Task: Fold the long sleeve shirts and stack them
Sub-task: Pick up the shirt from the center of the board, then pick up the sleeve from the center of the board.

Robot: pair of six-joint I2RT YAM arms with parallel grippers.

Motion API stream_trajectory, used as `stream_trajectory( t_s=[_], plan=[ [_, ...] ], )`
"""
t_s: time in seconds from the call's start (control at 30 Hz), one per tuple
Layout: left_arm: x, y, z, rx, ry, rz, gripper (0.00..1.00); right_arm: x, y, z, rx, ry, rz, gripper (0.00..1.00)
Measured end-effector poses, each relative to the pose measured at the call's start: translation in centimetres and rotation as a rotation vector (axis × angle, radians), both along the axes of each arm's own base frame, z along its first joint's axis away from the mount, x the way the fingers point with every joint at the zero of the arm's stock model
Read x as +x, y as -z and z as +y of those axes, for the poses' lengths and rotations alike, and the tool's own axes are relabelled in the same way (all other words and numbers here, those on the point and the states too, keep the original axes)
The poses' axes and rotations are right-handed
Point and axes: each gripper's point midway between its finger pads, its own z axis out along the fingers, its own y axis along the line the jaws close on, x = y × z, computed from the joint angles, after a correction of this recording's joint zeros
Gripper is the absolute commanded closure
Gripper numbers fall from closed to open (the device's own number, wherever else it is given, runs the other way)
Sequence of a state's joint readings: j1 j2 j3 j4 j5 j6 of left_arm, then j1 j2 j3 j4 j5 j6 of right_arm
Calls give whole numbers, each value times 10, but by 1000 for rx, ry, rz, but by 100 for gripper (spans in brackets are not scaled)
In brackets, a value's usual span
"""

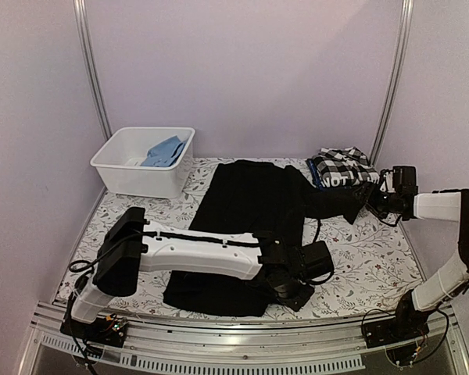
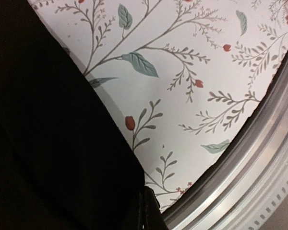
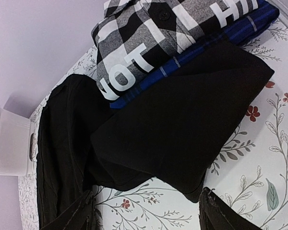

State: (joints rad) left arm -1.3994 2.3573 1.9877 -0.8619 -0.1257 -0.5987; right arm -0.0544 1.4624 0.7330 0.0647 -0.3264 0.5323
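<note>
A plain black long sleeve shirt [image 1: 250, 203] lies spread on the floral tablecloth [image 1: 375, 250]. My left gripper [image 1: 297, 293] sits at the shirt's near right corner. In the left wrist view its jaws [image 2: 146, 213] are shut, with the black hem [image 2: 62, 143] running into them. One sleeve [image 3: 182, 110] lies out toward the right. My right gripper [image 3: 149, 215] stands open just short of the cuff, with nothing between its fingers [image 3: 216, 211]. At the back right lies a folded stack [image 1: 342, 168]: a black-and-white checked shirt [image 3: 149, 24] with white lettering [image 3: 125, 72] showing at its edge.
A white bin [image 1: 144, 160] holding a blue cloth [image 1: 164, 151] stands at the back left. Blue checked fabric [image 3: 206, 43] lies under the folded stack. The metal front rail [image 2: 259, 163] runs close beside my left gripper. Upright frame posts stand at both back corners.
</note>
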Motion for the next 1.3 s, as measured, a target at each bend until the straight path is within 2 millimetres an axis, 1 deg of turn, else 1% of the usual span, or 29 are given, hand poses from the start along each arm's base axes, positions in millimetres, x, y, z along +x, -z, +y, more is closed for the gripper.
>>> stream_trajectory(
  t_s=[0.03,0.13,0.2,0.27,0.37,0.5,0.67,0.8,0.87,0.9,1.0,1.1,1.2,1.3],
  plan=[
    [1,-8,2,-20,-5,6,100,1,4,0,-3,-1,7,31],
    [10,-39,9,-110,-31,30,100,3,17,-1,-12,-8,27,31],
    [19,-59,10,-177,-52,39,100,5,29,-1,-16,-11,47,29],
    [26,-69,12,-215,-66,46,100,5,38,-1,-18,-12,65,26],
    [31,-70,13,-242,-78,65,100,7,52,-1,-22,-14,86,26],
    [33,-54,22,-223,-92,99,100,14,63,-2,-20,-15,98,37],
    [31,-44,28,-212,-92,121,100,23,64,-1,-5,-11,87,56],
    [33,-44,35,-220,-92,131,100,25,60,0,8,-7,76,84],
    [32,-46,40,-226,-89,136,100,25,55,0,5,-10,65,96],
    [32,-47,42,-229,-88,137,100,26,50,1,11,-8,58,99],
    [29,-51,51,-238,-86,141,100,29,32,2,5,-14,25,100],
    [27,-56,59,-256,-85,143,100,37,7,8,-12,-32,-17,100],
    [26,-61,65,-282,-88,145,100,48,-30,27,-37,-78,-80,100],
    [25,-61,71,-300,-100,153,100,60,-84,58,-72,-147,-182,100]
  ],
)
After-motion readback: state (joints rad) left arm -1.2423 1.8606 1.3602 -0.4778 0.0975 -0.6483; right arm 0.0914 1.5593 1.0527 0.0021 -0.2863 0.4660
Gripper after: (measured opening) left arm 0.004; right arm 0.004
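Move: The right hand hangs open just short of the shirt's right sleeve end, which lies about 3 cm ahead, 1 cm left and 8 cm below. The checked shirt stack is some 14 cm ahead and 2 cm left; the shirt body's middle is around 38 cm left and 8 cm back. The left hand already grips the shirt's near right corner; the body's middle lies about 21 cm ahead and 14 cm left, slightly below, the sleeve end 32 cm ahead and 23 cm right. The right fingers sink about 6 cm, edging forward, and shut fully to pinch the sleeve end, then lift it roughly 15 cm while swinging forward and left and tilting up. Meanwhile the left hand keeps its pinch on the near corner, carrying it up and left over the shirt, about 7 cm left and 6 cm higher by the end, rolling some 15 degrees. ##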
